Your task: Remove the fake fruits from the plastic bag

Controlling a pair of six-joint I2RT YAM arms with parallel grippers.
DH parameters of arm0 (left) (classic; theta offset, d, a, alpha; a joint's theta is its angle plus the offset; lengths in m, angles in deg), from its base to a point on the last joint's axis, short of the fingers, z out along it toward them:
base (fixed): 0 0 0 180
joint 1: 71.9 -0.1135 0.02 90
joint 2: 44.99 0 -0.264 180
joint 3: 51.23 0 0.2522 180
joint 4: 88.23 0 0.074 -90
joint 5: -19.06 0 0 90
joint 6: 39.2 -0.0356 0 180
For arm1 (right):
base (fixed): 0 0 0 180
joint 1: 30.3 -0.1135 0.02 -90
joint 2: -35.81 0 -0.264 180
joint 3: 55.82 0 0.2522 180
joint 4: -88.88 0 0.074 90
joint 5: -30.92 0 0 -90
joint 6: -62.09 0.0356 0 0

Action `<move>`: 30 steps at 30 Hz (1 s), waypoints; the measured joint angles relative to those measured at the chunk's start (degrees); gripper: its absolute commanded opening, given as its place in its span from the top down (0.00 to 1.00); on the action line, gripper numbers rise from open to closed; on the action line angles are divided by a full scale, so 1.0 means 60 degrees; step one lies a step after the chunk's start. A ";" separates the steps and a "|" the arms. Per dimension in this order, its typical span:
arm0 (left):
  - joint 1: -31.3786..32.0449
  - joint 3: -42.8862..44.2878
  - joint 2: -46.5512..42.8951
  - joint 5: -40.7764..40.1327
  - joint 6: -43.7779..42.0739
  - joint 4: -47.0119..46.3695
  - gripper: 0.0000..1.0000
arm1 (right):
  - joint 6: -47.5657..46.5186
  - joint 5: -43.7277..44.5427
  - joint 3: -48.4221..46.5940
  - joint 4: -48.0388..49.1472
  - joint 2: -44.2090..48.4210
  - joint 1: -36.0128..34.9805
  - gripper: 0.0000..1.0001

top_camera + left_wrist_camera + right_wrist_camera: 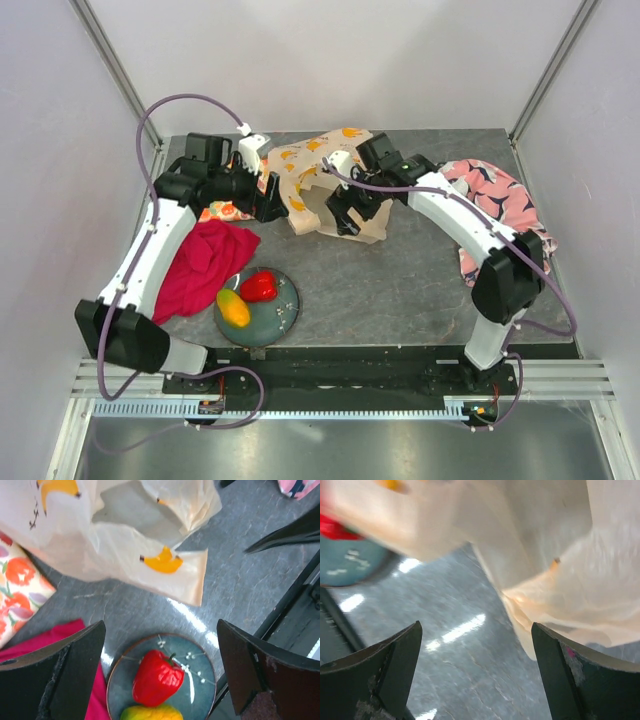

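The cream plastic bag (312,170) printed with yellow bananas lies crumpled at the middle back of the table. My left gripper (267,207) stands open just left of it, and my right gripper (350,218) stands open at its right front edge; neither holds anything. In the left wrist view the bag (125,535) hangs ahead of the open gripper (160,625), its mouth gaping and showing nothing inside. A red pepper (260,286) and a yellow-orange mango (233,307) lie on a blue-grey plate (287,305). In the right wrist view the bag (560,555) fills the top right above the open gripper (476,626).
A magenta cloth (205,265) lies left of the plate. An orange-fruit-printed cloth (222,211) sits under the left arm. A pink patterned cloth (500,195) lies at the right back. The left wrist view shows the pepper (157,677), mango (152,713) and plate (200,685) below the fingers.
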 measured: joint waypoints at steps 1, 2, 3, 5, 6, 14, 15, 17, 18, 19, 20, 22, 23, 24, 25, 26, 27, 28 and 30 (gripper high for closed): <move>0.0084 0.0226 0.0270 0.0007 0.0146 -0.0069 0.01 | 0.0040 0.0452 0.0138 0.0073 -0.0204 -0.0015 0.02; 0.0131 0.0386 0.0499 0.0004 0.0266 -0.0149 0.01 | 0.0069 0.0809 0.0233 0.0127 -0.0382 -0.0015 0.02; 0.0182 0.0532 0.0747 -0.0007 0.0419 -0.0215 0.01 | 0.0106 0.1169 0.0339 0.0211 -0.0550 -0.0011 0.02; 0.0273 0.0699 0.1137 -0.0051 0.0645 -0.0270 0.01 | 0.0200 0.1800 0.0510 0.0353 -0.0754 -0.0011 0.02; 0.0328 0.0729 0.1341 -0.0106 0.0739 -0.0284 0.01 | 0.0259 0.2175 0.0568 0.0415 -0.0860 -0.0007 0.02; 0.0648 0.0732 0.2087 -0.0331 0.1730 -0.0251 0.11 | 0.0317 0.3982 0.0634 0.1348 -0.1388 -0.0011 0.10; 0.0656 0.0729 0.2138 -0.0331 0.1887 -0.0255 0.21 | 0.0313 0.4109 0.0634 0.1472 -0.1479 -0.0011 0.13; 0.0685 0.0729 0.2284 -0.0280 0.2146 -0.0273 0.38 | 0.0251 0.4324 0.0630 0.1647 -0.1694 -0.0011 0.26; 0.0685 0.0732 0.2386 -0.0222 0.2255 -0.0284 0.70 | 0.0200 0.4481 0.0630 0.1774 -0.1836 -0.0011 0.30; 0.0688 0.0732 0.2514 -0.0153 0.2357 -0.0302 0.84 | 0.0106 0.4637 0.0630 0.1902 -0.1993 -0.0011 0.37; 0.0685 0.0729 0.2648 -0.0036 0.2492 -0.0317 0.95 | 0.0047 0.4772 0.0634 0.2033 -0.2200 0.0018 0.54; 0.0685 0.0732 0.2885 0.0106 0.2590 -0.0401 0.98 | -0.0106 0.4816 0.0634 0.2167 -0.2470 0.0106 0.70; 0.0685 0.0732 0.2951 0.0164 0.2619 -0.0419 0.98 | -0.0182 0.4790 0.0637 0.2215 -0.2565 0.0186 0.81; 0.0685 0.0732 0.3042 0.0244 0.2619 -0.0426 0.98 | -0.0171 0.4692 0.0637 0.2244 -0.2656 0.0353 0.99; 0.0681 0.0732 0.3085 0.0277 0.2619 -0.0433 0.98 | -0.0248 0.4641 0.0637 0.2266 -0.2685 0.0550 1.00; 0.0681 0.0732 0.3096 0.0306 0.2619 -0.0430 0.98 | -0.0288 0.4513 0.0637 0.2266 -0.2688 0.0805 1.00; 0.0681 0.0732 0.3096 0.0335 0.2619 -0.0426 0.98 | -0.0255 0.4419 0.0637 0.2262 -0.2670 0.1144 1.00; 0.0681 0.0736 0.3089 0.0433 0.2619 -0.0441 0.98 | -0.0255 0.4280 0.0637 0.2255 -0.2612 0.1592 1.00; 0.0678 0.0736 0.3064 0.0565 0.2619 -0.0466 0.98 | -0.0255 0.4113 0.0769 0.2255 -0.2335 0.2244 0.99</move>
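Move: The near-left rim of the plastic bag lies about 3 cm ahead of the left hand, 5 cm to its right and 7 cm below. The bag's right rim is roughly 9 cm ahead of the right hand, 6 cm to its right and 13 cm down. From the left hand, the red pepper sits some 9 cm back, 5 cm left and 20 cm down, the mango 14 cm back and 11 cm left, the red cloth 2 cm back and 19 cm left. Both hands close their wide-open fingers on the bag's rims and pinch them. The left first edges forward, then sinks about 7 cm, drifting right and tipping down some 20 degrees. The right goes down and forward about 13 cm with some rightward travel, turning clockwise, shuts, then draws the pinched plastic another 8 cm or so to the right. ##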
